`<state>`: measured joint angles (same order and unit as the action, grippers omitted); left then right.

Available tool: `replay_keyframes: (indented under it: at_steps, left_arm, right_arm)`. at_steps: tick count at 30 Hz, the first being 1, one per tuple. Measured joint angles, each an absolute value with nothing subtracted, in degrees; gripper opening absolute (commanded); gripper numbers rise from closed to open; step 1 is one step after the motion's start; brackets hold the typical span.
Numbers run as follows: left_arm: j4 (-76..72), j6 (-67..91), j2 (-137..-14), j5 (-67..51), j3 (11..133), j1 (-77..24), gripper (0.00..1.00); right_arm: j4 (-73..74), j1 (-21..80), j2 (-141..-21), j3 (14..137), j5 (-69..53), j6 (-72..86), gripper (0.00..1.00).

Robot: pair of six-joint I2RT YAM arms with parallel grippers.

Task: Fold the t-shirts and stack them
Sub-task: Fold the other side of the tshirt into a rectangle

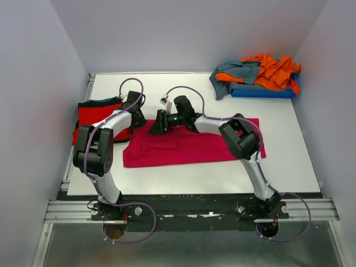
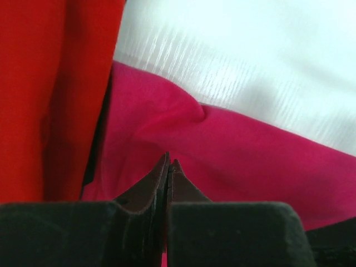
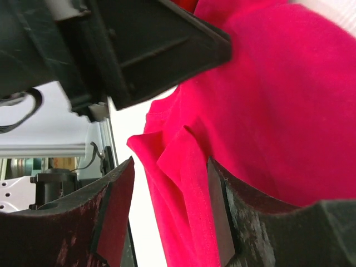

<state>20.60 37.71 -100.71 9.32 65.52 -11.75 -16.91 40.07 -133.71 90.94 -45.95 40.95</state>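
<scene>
A magenta-pink t-shirt [image 1: 192, 146] lies spread across the table's middle. A bright red t-shirt [image 1: 97, 118] lies folded at the left, also in the left wrist view [image 2: 50, 94]. My left gripper [image 1: 139, 119] is shut over the pink shirt's far left corner [image 2: 233, 150], with no cloth visibly between its tips [image 2: 169, 164]. My right gripper [image 1: 154, 127] is open just beside it, and a raised fold of the pink shirt's edge [image 3: 183, 167] stands between its jaws. Orange [image 1: 275, 70] and grey-teal [image 1: 233, 73] t-shirts lie crumpled at the back right.
A blue plastic tray [image 1: 264, 92] under the crumpled shirts sits at the back right corner. The left gripper's black body [image 3: 150, 50] hangs close beside the right gripper. White walls enclose the table on three sides; a metal rail [image 1: 189, 210] runs along the near edge.
</scene>
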Motion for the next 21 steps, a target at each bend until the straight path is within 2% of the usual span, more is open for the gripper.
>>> replay_keyframes:
  at_steps: [14, 21]
  left_arm:
    - [19.5, 36.7, -105.0, 8.0, 65.5, -11.7, 0.07]
    - [19.6, 36.3, -105.3, 7.9, 65.9, -11.7, 0.07]
  right_arm:
    - [-19.6, 41.3, -136.4, 88.4, -49.1, 41.5, 0.61]
    - [-27.1, 41.8, -130.9, 76.1, -51.6, 43.6, 0.61]
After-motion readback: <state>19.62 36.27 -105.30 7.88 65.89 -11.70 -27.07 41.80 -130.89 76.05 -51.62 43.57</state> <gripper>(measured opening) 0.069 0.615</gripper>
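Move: The shirt patch that the left hand goes for, just inside the pink t-shirt's far-left corner, is right under its tips, about 3 cm down. The red folded stack's middle is some 17 cm to that hand's left and 1 cm farther out. For the right hand, reaching left over the shirt, the loose folded flap's middle lies about 5 cm back, 2 cm right and 4 cm lower. The shirt's near-left corner is roughly 14 cm back and 11 cm left of the right hand, 5 cm down. Shut fingertips of the left hand come down about 3 cm onto the shirt near its far-left corner, then stay there, pinning the cloth. The right hand, fingers still open and pointing left, sinks about 3 cm and draws back some 6 cm, gathering speed and easing right late on, to bring its fingers astride the loose flap near the shirt's near edge. ##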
